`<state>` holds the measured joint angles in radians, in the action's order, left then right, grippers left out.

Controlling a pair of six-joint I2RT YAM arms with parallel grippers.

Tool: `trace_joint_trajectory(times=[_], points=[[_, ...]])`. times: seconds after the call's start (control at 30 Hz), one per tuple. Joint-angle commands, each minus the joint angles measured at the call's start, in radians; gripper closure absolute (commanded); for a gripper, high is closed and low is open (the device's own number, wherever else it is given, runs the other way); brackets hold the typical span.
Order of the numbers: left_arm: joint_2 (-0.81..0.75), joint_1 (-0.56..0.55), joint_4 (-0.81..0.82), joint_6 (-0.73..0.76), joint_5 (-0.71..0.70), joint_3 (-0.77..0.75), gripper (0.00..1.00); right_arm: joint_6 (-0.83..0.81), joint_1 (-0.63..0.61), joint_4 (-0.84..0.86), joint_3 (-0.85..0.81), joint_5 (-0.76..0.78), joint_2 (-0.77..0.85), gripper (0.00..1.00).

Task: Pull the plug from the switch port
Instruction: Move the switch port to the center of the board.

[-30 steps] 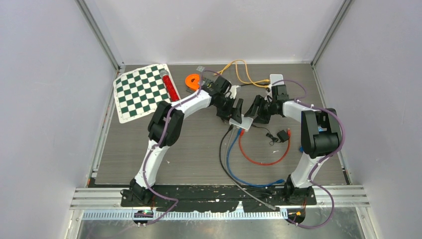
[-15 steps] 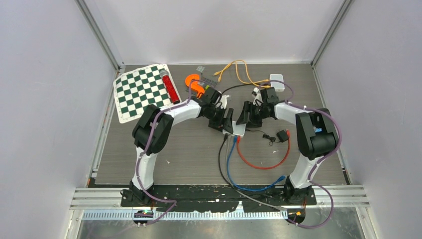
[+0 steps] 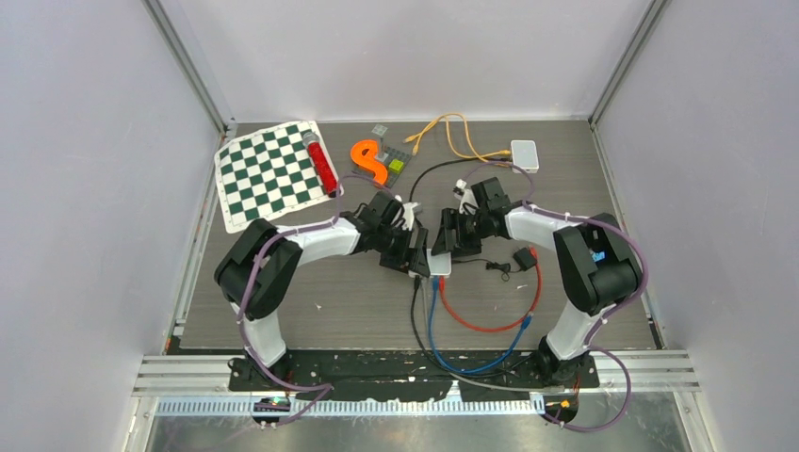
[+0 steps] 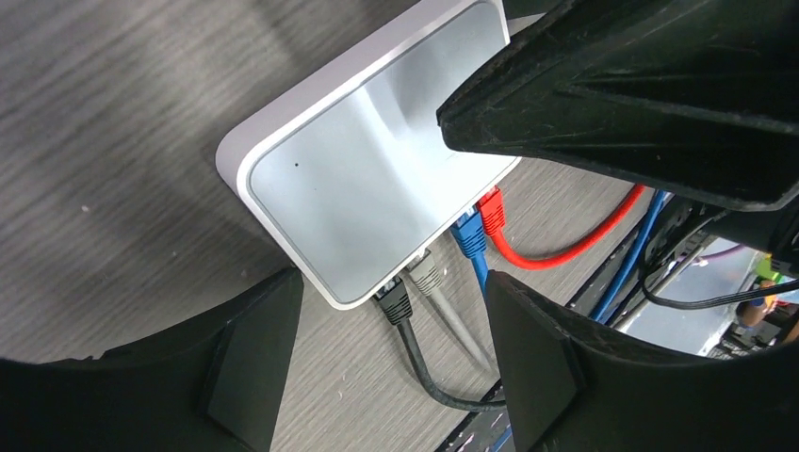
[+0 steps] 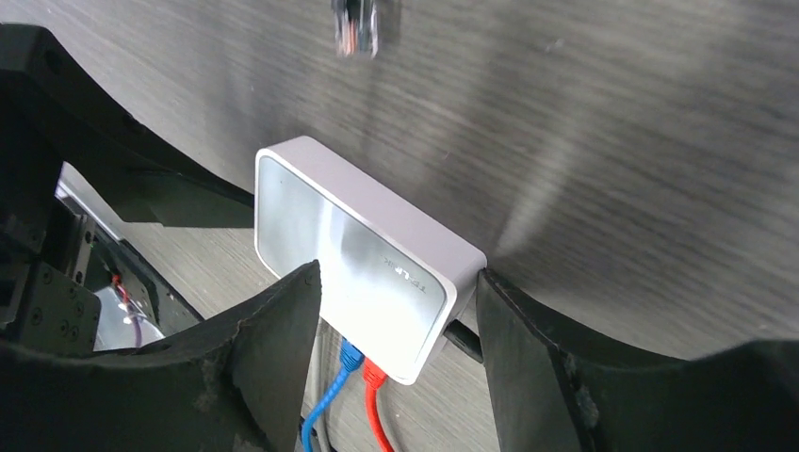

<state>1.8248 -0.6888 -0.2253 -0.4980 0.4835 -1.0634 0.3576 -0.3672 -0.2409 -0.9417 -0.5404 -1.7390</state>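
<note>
The white switch (image 3: 439, 263) lies mid-table with four plugs in its near side: black (image 4: 398, 299), grey (image 4: 429, 276), blue (image 4: 468, 235) and red (image 4: 491, 209). My right gripper (image 5: 396, 292) straddles the switch's (image 5: 363, 250) end, one finger against it and the other over its top, without gripping it; in the top view this gripper (image 3: 450, 243) sits just behind the switch. My left gripper (image 4: 391, 320) hovers over the plug side with its fingers wide apart. The black and grey cables run between them, untouched. In the top view the left gripper (image 3: 415, 254) is at the switch's left.
Red (image 3: 490, 325), blue (image 3: 471, 363) and black (image 3: 415, 311) cables loop toward the near edge. A black adapter (image 3: 523, 257) lies right of the switch, with a loose plug (image 5: 358, 26) to its left. A chessboard (image 3: 269, 172), red tube (image 3: 322, 162), orange piece (image 3: 369, 160), yellow cable (image 3: 452, 132) and white box (image 3: 524, 153) sit farther back.
Both arms have drawn back toward the near edge and slightly left, and the switch has come along between the two grippers. The cable loops have bunched closer to the bases.
</note>
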Motion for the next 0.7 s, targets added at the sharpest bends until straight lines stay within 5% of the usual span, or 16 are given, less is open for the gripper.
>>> trace_joint_trajectory(times=[0.0,0.37,0.57,0.67], points=[[-0.068,-0.026,0.048,0.002,-0.077,0.047,0.25,-0.043,-0.034,-0.079,0.003,0.038,0.077,0.31],[-0.295,-0.028,-0.058,0.100,-0.262,0.074,0.13,-0.145,0.012,-0.173,-0.060,0.395,0.452,0.12],[-0.441,-0.026,-0.066,0.135,-0.361,0.108,0.01,0.099,0.065,-0.218,0.098,0.848,0.667,0.03],[-0.501,-0.026,-0.063,0.150,-0.402,0.124,0.00,0.207,0.147,-0.241,0.173,0.867,0.712,0.05]])
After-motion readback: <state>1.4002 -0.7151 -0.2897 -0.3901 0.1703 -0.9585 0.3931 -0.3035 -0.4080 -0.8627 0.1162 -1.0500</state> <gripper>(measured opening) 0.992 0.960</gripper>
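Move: The switch port is still between the two grippers, its middle about 3 cm to the right of the left hand and 2 cm ahead; from the right hand it lies some 4 cm left and 3 cm back. The loose black plug lies about 9 cm ahead of the left hand and 1 cm to its right. The power adapter lies roughly 15 cm to the right of the right hand and 2 cm back. Both hands open and leave the switch port, left rising 9 cm, right rising 15 then swinging 13 right. ##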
